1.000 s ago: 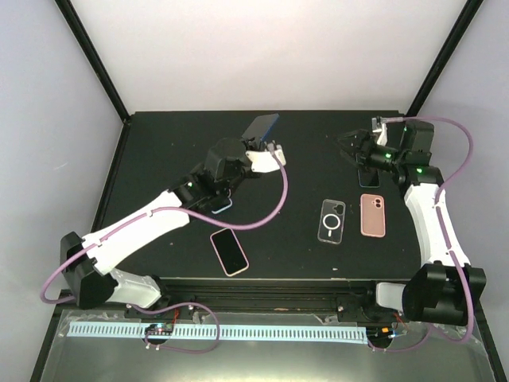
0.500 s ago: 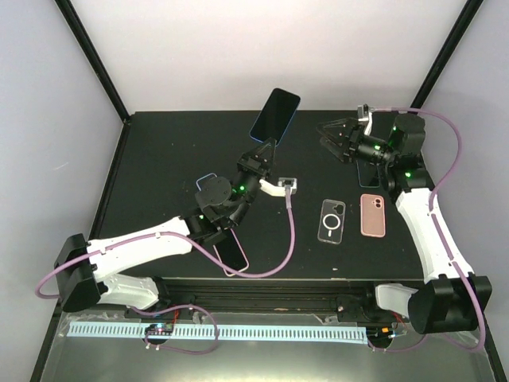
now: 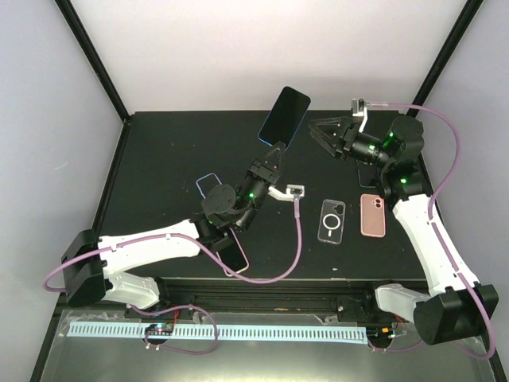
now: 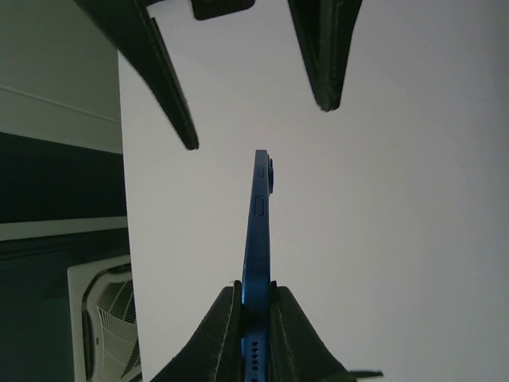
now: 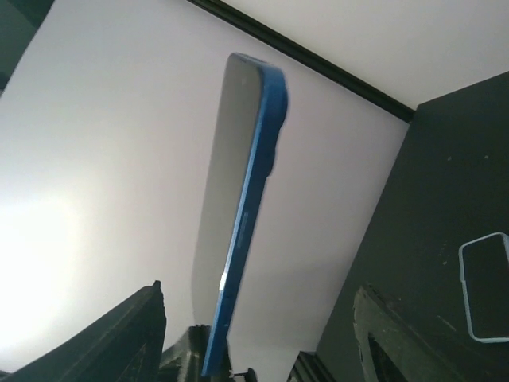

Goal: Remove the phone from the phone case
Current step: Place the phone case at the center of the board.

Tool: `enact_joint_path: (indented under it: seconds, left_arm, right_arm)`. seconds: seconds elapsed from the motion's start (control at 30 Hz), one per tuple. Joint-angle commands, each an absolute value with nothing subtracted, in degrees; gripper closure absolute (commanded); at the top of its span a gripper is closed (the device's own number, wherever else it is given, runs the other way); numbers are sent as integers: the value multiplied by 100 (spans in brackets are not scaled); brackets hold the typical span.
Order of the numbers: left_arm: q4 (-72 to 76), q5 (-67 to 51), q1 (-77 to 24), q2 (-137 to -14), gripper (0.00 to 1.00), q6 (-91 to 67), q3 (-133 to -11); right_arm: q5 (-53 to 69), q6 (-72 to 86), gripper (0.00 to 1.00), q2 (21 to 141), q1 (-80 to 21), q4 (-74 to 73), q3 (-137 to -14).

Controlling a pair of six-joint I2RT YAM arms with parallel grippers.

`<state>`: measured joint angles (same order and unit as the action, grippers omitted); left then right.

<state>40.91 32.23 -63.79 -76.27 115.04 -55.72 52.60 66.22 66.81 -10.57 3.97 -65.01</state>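
Note:
A blue-cased phone (image 3: 285, 115) stands raised in the air above the back of the table, dark screen facing the top camera. My left gripper (image 3: 273, 150) is shut on its lower end; in the left wrist view the case's blue edge (image 4: 258, 231) rises out of the closed left gripper (image 4: 254, 294). My right gripper (image 3: 314, 134) hangs open just right of the phone, not touching it. In the right wrist view the phone (image 5: 246, 215) stands between the spread fingers (image 5: 135, 334) of the right gripper (image 5: 259, 288).
On the black table lie a clear case with a ring (image 3: 332, 220), a pink phone case (image 3: 372, 215), a pink-rimmed phone (image 3: 237, 259) partly under the left arm, a light-blue case (image 3: 208, 185) and a dark phone (image 3: 367, 175) beneath the right arm.
The left arm has lifted the phone higher and to the right. The right gripper has swung left up to the phone, and its fingers have come somewhat closer together.

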Motion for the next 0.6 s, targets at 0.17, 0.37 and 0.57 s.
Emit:
enact_joint_path:
  seconds: [0.17, 0.37, 0.57]
  left_arm:
    - [4656, 3283, -6577, -7724, 98, 11682, -5828]
    - [4653, 3324, -6697, -7855, 98, 11663, -5929]
    - [4703, 3331, -6809, -8007, 99, 11686, -6018]
  right_arm:
    - [5011, 6999, 39, 6578, -1328, 1073, -6397]
    - [4986, 7153, 44, 6547, -1449, 1202, -6356]
    - [5010, 7497, 63, 6476, -1468, 1387, -6124]
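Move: The phone, held upright on edge by its near end in the left fingers, has its middle about 7 cm left of the open right fingers, 2 cm farther out and 2 cm above. From the left hand those right fingers lie some 9 cm right and 3 cm ahead, about level. Far below on the board, roughly 40 cm down, the clear case lies some 12 cm right of the right hand, the pink case about 14 cm beyond it. The two hands close on each other in mid-air: the left keeps its pinch on the phone's near end and carries it about 2.5 cm to the right with a slight draw back and down, barely turning. The right hand meets it, easing about 1.5 cm left, roughly 1 cm back and 1 cm up, so that its fingers come astride the phone's right-hand long edge while they narrow from about two-thirds open to under half; whether the pads touch yet can't be seen. ##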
